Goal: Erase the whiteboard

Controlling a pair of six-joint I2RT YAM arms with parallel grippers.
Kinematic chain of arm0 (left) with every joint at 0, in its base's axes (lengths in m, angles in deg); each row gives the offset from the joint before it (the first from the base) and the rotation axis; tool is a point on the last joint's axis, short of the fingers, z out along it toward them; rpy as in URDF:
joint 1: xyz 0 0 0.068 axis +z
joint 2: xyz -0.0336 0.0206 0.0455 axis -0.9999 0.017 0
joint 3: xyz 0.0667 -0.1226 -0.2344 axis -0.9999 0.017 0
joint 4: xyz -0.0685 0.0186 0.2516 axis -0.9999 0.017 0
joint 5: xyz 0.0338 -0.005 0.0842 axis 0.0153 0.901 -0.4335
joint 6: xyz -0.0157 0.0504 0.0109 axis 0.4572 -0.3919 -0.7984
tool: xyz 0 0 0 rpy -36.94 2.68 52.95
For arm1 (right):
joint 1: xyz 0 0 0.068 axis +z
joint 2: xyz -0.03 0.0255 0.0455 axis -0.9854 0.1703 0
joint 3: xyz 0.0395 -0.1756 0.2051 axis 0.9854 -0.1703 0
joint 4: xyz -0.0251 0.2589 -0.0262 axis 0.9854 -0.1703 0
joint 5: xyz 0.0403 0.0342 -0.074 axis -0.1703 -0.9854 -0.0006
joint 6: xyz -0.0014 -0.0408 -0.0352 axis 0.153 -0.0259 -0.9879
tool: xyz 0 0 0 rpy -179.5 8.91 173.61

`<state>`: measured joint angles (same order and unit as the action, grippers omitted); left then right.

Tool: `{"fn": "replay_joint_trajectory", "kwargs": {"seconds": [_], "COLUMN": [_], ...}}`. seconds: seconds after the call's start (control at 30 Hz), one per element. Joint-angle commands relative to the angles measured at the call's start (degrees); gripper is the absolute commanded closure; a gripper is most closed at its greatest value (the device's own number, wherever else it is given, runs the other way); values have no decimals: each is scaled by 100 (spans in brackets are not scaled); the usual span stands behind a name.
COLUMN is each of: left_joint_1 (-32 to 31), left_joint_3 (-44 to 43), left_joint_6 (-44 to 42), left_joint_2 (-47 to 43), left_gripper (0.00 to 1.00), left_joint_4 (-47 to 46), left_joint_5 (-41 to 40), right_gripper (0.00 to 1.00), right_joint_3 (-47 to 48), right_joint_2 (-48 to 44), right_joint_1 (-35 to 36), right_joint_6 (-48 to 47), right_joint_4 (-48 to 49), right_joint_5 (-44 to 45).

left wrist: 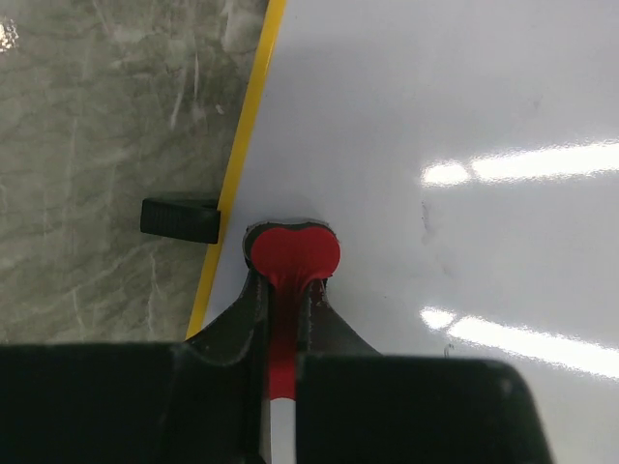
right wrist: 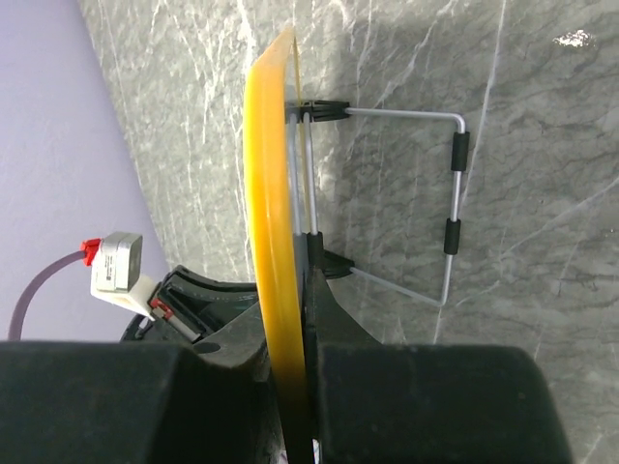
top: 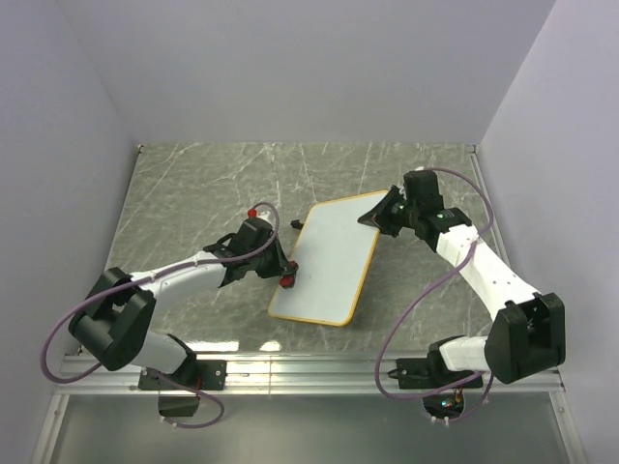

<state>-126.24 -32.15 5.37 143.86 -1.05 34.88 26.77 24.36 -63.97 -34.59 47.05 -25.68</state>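
The whiteboard [top: 329,266] lies slanted at mid-table, white with a yellow-orange rim, its face looking almost blank. In the left wrist view the whiteboard [left wrist: 435,116] carries only faint specks. My left gripper [top: 287,274] is shut on a small red eraser [top: 287,281], whose head rests on the board just inside its left rim. The left gripper [left wrist: 288,290] pinches the stem of the eraser [left wrist: 293,253]. At the board's far right corner, my right gripper [top: 372,217] is shut on the rim. The whiteboard [right wrist: 271,193] runs edge-on between the jaws of the right gripper [right wrist: 308,280].
A bent wire stand [right wrist: 453,193] juts from the board's back over the grey marble-patterned table [top: 193,193]. A small black piece [left wrist: 180,217] sits on the table against the board's left rim. Lavender walls close in the sides and back.
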Motion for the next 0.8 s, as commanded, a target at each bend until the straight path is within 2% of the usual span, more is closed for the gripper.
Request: {"fn": "replay_joint_trajectory", "kwargs": {"seconds": [0.0,0.2,0.4,0.77], "left_joint_1": [-199,-208,-418,-331], "left_joint_3": [-351,-1177,-1592,-706], "left_joint_6": [-310,-276,50,-11], "left_joint_2": [102,-22,-215,-48], "left_gripper": [100,100,100,100], "left_joint_4": [99,486,565,302], "left_joint_5": [584,874,1121,1095], "right_gripper": [100,100,100,100], "right_joint_3": [166,113,166,280], "right_joint_2": [-88,-98,16,201], "right_joint_1": [-41,-41,-41,-41], "right_joint_6": [237,360,430,483], "right_joint_4": [-387,-343,-299,-273], "right_joint_5": [875,928,990,1016]}}
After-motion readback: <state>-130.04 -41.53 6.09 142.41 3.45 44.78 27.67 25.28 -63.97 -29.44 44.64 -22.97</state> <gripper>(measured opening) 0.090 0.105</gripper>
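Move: The left hand grips the red eraser on the sloping whiteboard near its low left edge. The board's middle is about 9 cm to the right, 3 cm ahead and some 7 cm higher; a faint leftover mark lies roughly 5 cm right and 1 cm ahead. The near black clip is 4 cm left and 2 cm ahead. From the right hand, which holds the raised edge, the board's middle is about 9 cm left, 9 cm back and 4 cm lower. Sweep the left gripper up the slope of the whiteboard, rising about 10 cm while going some 6 cm right, from the low left edge towards the middle, with the eraser kept flat on the surface; turn the wrist a little clockwise, then ease roughly 3 cm back down. Keep the right gripper pinching the raised edge nearly in place, letting it yaw about 5 degrees clockwise. ##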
